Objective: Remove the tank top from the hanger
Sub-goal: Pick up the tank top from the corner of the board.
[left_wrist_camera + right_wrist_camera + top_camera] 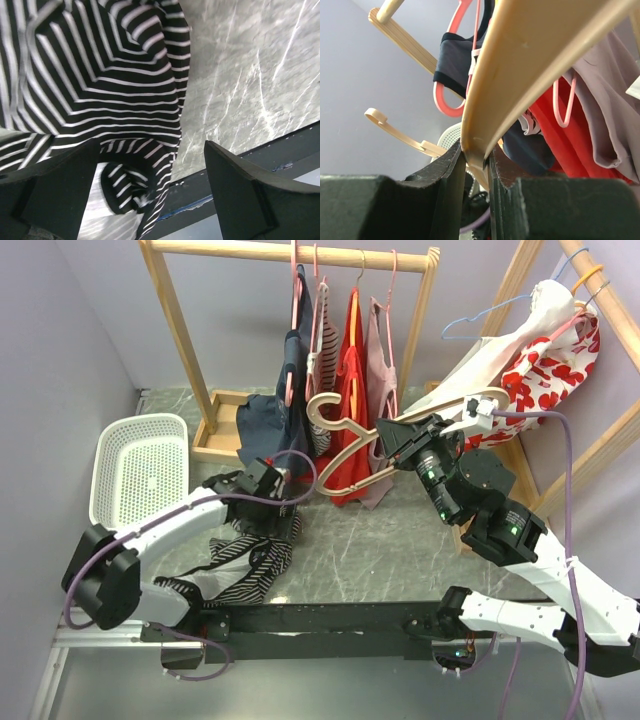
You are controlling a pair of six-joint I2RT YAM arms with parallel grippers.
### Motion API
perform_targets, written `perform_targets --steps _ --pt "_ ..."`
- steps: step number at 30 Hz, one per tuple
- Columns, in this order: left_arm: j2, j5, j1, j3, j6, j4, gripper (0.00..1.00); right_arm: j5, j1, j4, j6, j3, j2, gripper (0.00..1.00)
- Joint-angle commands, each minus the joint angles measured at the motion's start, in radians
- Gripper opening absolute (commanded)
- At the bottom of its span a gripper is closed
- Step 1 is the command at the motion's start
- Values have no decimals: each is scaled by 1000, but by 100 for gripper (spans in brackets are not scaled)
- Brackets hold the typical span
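The black-and-white striped tank top (250,565) lies crumpled on the marble table near the front edge, off the hanger. My left gripper (262,512) hovers just above it. In the left wrist view its jaws stand wide apart (150,195), with the striped tank top (115,75) below and nothing between them. The bare beige hanger (350,445) hangs in the air at mid-table, and my right gripper (385,440) is shut on one of its arms. In the right wrist view the hanger (520,65) is pinched between the black fingers of that gripper (476,160).
A white mesh basket (140,465) sits at the left. A wooden rack (290,250) at the back holds navy, red and pink garments on hangers. A second rack at the right carries a white and red heart-print garment (545,360). A black rail (330,618) runs along the near edge.
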Motion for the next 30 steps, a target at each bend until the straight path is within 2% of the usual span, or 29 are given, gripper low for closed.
perform_targets --steps 1,2,3,5,6,8,9,12,16,19,24,30 --pt "39 -32 -42 -16 -48 47 87 13 -2 48 -7 -1 -17 0" --pt "50 -27 -46 -25 -54 53 83 12 -2 51 -6 -2 -17 0" --pt "62 -32 -58 -29 -59 66 69 12 -2 50 -6 -2 -15 0" --pt "70 -43 -66 -38 -70 80 58 15 -1 47 -6 -1 -15 0" --pt "77 -46 -68 -38 -70 84 46 18 -1 45 -6 -1 -15 0" --pt "87 -50 -68 -35 -73 86 38 24 -1 42 -6 -4 -20 0" --pt "91 -53 -69 -32 -73 84 22 27 -2 44 -4 -7 -22 0" --pt "76 -69 -71 -21 -73 74 1 32 -1 45 -7 -13 -28 0" --pt "-3 -145 -72 22 -90 29 1 32 -2 39 -7 -13 -28 1" --pt "-148 -197 -72 92 -100 -12 1 32 -2 41 -3 -18 -32 1" --pt "-313 -490 -71 321 -101 -77 1 26 -4 61 -6 -33 -35 1" --pt "-297 -731 -23 594 24 -112 1 9 -5 56 -20 -5 -2 1"
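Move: The crumpled striped tank top lies just under the left hand, its middle about 4 cm back, 4 cm to the left and 4 cm below the open fingers. The white basket is roughly 13 cm ahead and 28 cm to the left; the navy garment's lower end hangs some 17 cm straight ahead, about 4 cm higher. From the right hand, which holds the hanger, the tank top is about 7 cm back, 26 cm left and 41 cm below. Down first: the left hand sinks about 3 cm, easing slightly back, while its wide-open fingers shut and pinch the striped cloth. Then it swings up fast, almost 30 cm, also going forward and a little left away from the table, the wrist tipping some 45 degrees so the fingers point more forward. The right hand stays in place, still gripping the hanger. ##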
